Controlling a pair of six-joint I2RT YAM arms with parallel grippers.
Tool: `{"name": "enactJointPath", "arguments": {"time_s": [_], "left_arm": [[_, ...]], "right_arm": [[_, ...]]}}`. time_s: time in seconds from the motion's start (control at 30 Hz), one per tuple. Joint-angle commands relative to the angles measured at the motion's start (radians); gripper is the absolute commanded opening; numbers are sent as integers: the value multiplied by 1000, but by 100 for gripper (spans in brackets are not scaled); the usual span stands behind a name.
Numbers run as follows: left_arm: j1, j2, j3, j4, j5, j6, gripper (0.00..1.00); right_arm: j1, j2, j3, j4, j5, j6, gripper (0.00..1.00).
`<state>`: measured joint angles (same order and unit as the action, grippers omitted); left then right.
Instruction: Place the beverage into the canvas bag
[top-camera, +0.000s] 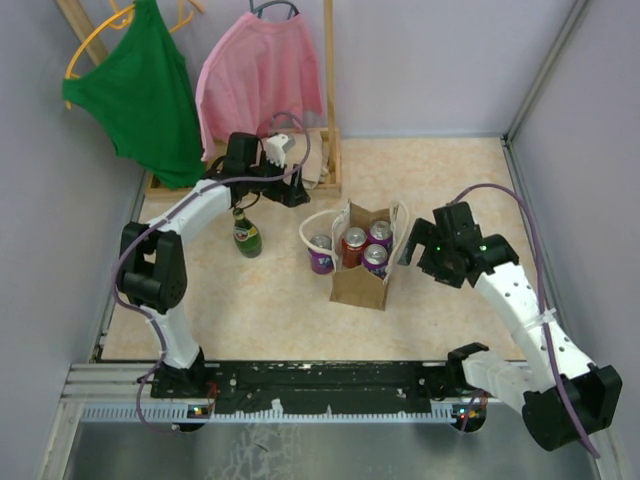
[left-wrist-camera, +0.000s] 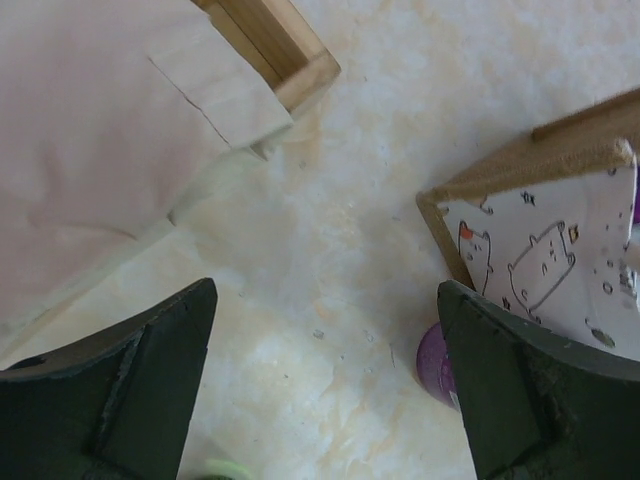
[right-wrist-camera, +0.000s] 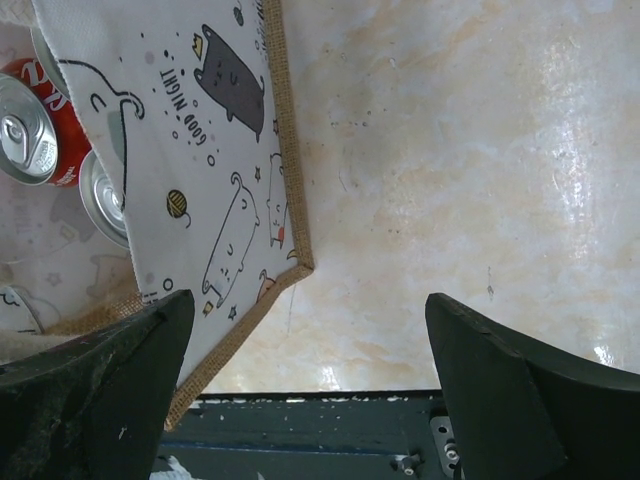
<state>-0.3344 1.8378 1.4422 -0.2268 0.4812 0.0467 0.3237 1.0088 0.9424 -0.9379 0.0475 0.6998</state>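
The tan canvas bag (top-camera: 362, 280) stands upright mid-table and holds three cans, one of them red (top-camera: 354, 243). A purple can (top-camera: 321, 254) stands outside against the bag's left side, inside the pale handle loop. A green bottle (top-camera: 246, 235) stands further left. My left gripper (top-camera: 298, 193) is open and empty behind the bag; its view shows the bag's corner (left-wrist-camera: 535, 240), the purple can (left-wrist-camera: 436, 362) and the gripper (left-wrist-camera: 325, 290). My right gripper (top-camera: 411, 249) is open and empty at the bag's right side; its view shows the gripper (right-wrist-camera: 310, 300), the cat-print lining (right-wrist-camera: 200, 150) and the red can (right-wrist-camera: 35, 120).
A wooden clothes rack base (top-camera: 330, 165) stands at the back with a green garment (top-camera: 145, 95) and a pink one (top-camera: 260, 75) hanging. Pale cloth (left-wrist-camera: 90, 150) lies by the rack frame (left-wrist-camera: 285, 50). The dark front rail (right-wrist-camera: 320, 430) lies below the right gripper.
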Motion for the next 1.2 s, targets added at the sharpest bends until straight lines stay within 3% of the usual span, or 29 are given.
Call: {"name": "enactJointPath", "arguments": {"time_s": [0.0,0.27,0.47,0.77,1.17], "left_arm": [[-42,-13,17,-125,97,142,96],[-78,-137,-189,-174,251,361,98],[-81,-180,-232,-165,359,400,98],[-113,-148,-168,-180,368,417,98],[-222,-102,-133,-208,253,515,99]], "right_arm": [[-9,-33,18,-5,12,2,99],[-10,-37,8,-5,10,10,99],[-10,-20,15,1,6,4,99],[-9,-22,12,2,2,4,99],[-9,-35,8,-5,6,5,99]]}}
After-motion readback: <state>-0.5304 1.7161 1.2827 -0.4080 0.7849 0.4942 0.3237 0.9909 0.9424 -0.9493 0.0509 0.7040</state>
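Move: Behind and to the right of the left hand, the last loose purple can stands about 14 cm back, 7 cm right and 10 cm below, with the bag's left handle looping over it. The bag's middle is some 12 cm farther right than the can and about level with it. The bottle stands about 19 cm to the can's left and 5 cm farther out. From the idle right hand, the can lies roughly 26 cm left, 7 cm ahead and 9 cm below. Swinging back towards the loose can, the left hand sweeps about 12 cm towards the base, dipping some 4 cm and partly rising again. Then it slows and eases about 4 cm more to the right, over the can. All the while it turns clockwise, nearly 40 degrees in all, until its wide-open fingers point right towards the bag above the can's lid, beside the handle. ##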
